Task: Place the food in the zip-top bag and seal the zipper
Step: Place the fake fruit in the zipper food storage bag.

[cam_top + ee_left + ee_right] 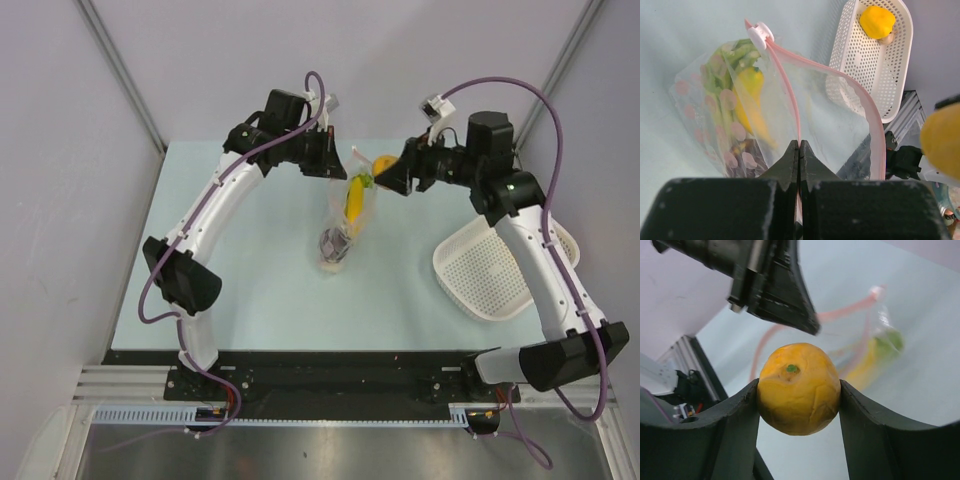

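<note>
The zip-top bag (345,215) hangs above the table, holding a yellow banana (752,97), a green-topped leek (732,57) and a dark round fruit (333,243). My left gripper (799,145) is shut on the near side of the pink zipper (790,95), holding the mouth open. A white slider (760,34) sits at the strip's far end. My right gripper (799,386) is shut on a small orange-yellow round fruit (799,395), held in the air beside the bag's open top (384,163).
A white perforated basket (495,270) stands on the table to the right, under my right arm. The left wrist view shows a yellow item (877,21) lying in the basket (880,75). Grey walls close the table in on three sides.
</note>
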Motion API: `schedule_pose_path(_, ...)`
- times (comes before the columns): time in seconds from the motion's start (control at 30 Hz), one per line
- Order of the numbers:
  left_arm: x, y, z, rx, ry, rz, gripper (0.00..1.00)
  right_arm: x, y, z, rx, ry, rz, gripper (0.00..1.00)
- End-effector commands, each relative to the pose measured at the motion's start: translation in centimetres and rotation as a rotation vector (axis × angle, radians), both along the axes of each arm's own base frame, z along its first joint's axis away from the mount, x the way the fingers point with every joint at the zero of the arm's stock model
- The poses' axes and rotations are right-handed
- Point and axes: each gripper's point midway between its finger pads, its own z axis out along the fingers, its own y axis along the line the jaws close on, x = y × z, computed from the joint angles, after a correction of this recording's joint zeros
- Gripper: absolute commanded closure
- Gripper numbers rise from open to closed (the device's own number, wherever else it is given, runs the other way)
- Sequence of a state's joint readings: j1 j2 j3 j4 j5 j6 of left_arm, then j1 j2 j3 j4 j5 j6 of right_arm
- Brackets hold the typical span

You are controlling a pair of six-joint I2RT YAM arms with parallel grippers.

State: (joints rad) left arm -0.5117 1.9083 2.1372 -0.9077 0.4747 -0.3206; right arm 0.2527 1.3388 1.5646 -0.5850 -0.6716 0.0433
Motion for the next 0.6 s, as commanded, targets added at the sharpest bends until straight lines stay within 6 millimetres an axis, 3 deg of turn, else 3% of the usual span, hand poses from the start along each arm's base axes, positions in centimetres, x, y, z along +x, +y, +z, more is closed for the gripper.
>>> schedule_pose_path(0.0,-0.2,0.1,1.9,-0.036,-0.037,-0.019,1.00,0.7,5.0,2.0,0.106,-0.034,0.084,0.85)
schedule_pose_path(0.13,-0.2,-0.1,2.1,-0.045,-0.043,-0.016,1.00,1.5,7.3,0.5,0.043,-0.072,0.104,0.83)
schedule_pose_path(0.2,-0.1,0.0,2.1,-0.043,-0.046,-0.013,1.00,1.5,7.9,0.3,0.028,-0.077,0.124,0.74)
schedule_pose_path(0.23,0.0,0.0,2.1,-0.044,-0.048,-0.011,1.00,1.5,8.1,-0.2,0.020,-0.069,0.129,0.64)
schedule_pose_path(0.27,0.0,0.0,2.1,-0.044,-0.048,-0.011,1.00,1.4,8.0,-0.1,0.015,-0.072,0.129,0.40)
schedule_pose_path(0.3,0.1,0.0,2.0,-0.042,-0.047,-0.009,1.00,1.4,7.8,0.0,0.009,-0.077,0.125,0.32)
schedule_pose_path(0.4,0.3,0.1,1.6,-0.033,-0.044,-0.004,1.00,2.0,5.6,0.8,0.017,-0.079,0.061,0.11)
schedule_pose_path(0.5,0.3,0.4,1.5,-0.025,-0.047,-0.002,1.00,2.4,3.0,1.5,0.030,-0.071,0.012,0.03)
schedule_pose_path(0.57,0.4,0.4,1.4,-0.022,-0.043,-0.003,1.00,3.1,-0.4,1.4,0.007,-0.065,-0.061,0.01)
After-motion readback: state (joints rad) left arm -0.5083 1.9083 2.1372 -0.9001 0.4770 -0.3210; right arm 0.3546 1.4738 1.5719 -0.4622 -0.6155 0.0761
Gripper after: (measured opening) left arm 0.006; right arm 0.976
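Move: The bag's open mouth lies about 7 cm to the left of the right hand, which already holds the orange, roughly 1 cm farther out and 6 cm lower. The left gripper pinching its rim is some 9 cm to the left, 1 cm back and 4 cm below. Inside the bag the banana sits about 7 cm left, 1 cm ahead and 17 cm down. From the left hand, the mouth is roughly 4 cm to the right, 2 cm ahead and level. Leftward about 8 cm and dipping some 4 cm, the right hand carries the orange to the bag's mouth, then spreads its fingers wide and lets go. Still opening, it swings back right about 4 cm and slightly forward, away from the left gripper. The left hand stays put, keeping its pinch on the bag's rim. ##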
